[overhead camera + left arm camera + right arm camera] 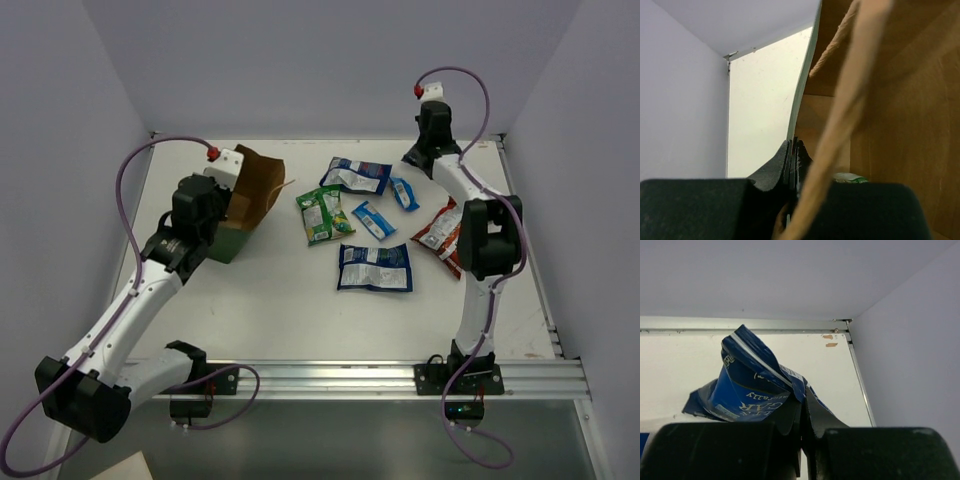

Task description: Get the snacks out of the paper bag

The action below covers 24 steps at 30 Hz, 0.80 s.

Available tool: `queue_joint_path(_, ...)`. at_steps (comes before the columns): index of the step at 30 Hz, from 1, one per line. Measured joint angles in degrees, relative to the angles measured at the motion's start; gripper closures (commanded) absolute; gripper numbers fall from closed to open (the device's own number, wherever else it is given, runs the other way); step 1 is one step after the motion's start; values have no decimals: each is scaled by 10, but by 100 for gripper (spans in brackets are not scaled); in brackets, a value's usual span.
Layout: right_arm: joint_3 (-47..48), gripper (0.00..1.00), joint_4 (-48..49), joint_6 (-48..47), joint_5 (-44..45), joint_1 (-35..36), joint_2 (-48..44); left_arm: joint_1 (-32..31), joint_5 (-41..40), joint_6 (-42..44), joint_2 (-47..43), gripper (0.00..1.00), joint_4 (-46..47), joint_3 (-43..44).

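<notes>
The paper bag (255, 190) lies tilted at the far left, dark green outside, brown inside. My left gripper (230, 195) is shut on its rim (805, 90); the fingers (785, 160) pinch the wall's edge. A tan handle (850, 100) crosses close to the camera. One green packet (850, 176) lies inside the bag. My right gripper (803, 407) is shut on a crumpled blue packet (747, 385), near the table's far right corner. In the top view the right gripper (432, 105) hides part of that packet. On the table lie a green packet (325, 213), blue-and-white packets (357, 175) (375, 267), small blue ones (403, 192) (373, 220) and a red-orange bag (445, 235).
Grey walls close the table on the left, far and right sides. A metal rail (400, 375) runs along the near edge between the arm bases. The right arm's elbow (490, 235) hangs over the red-orange bag.
</notes>
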Motion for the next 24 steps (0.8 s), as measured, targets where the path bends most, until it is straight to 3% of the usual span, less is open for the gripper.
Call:
queue_joint_path(2, -14, 89, -15, 10, -6, 3, 1, 0, 7, 0, -5, 100, -5, -6)
queue_joint_path(4, -43, 78, -38, 33, -27, 8, -4, 0, 14, 0, -9, 100, -9, -8)
queue_joint_path(5, -59, 72, -49, 44, -39, 10, -10, 0, 17, 0, -11, 100, -10, -9)
queue_joint_path(6, -79, 53, -70, 59, -55, 14, -19, 0, 21, 1, -14, 100, -10, -9)
queue_joint_path(9, -138, 32, -134, 107, -125, 28, -64, 0, 31, 6, -22, 100, -11, -12)
queue_joint_path(12, -174, 21, -191, 141, -188, 50, -136, 0, 43, 15, -30, 100, -12, -17)
queue_joint_path(19, -133, 19, -226, 161, -290, 179, -309, 0, 69, 25, -34, 100, -11, -19)
queue_joint_path(24, -69, 23, -216, 154, -377, 292, -337, 0, 89, 28, -35, 100, -11, -19)
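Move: The last blue packet still hangs from my right fingertips, with a clear table spot about 20 cm below, some 3 cm back and 3 cm left. From my right hand, the paper bag stands about 24 cm back, 46 cm left, 8 cm lower; the small blue bar lies 10 cm back, 11 cm left, 20 cm below. My left hand holds the bag's rim, the bag's middle 2 cm ahead, 7 cm right, 13 cm down. I dip my right hand about 10 cm down and back-left, opening the fingers wide to let go of the blue packet. Then I rise and sweep left and back towards the paper bag, ending some 30 cm left of the start and turned about 60 degrees counter-clockwise. My left hand keeps its pinch on the rim, easing 2 cm right and slightly back and turning a little clockwise. ##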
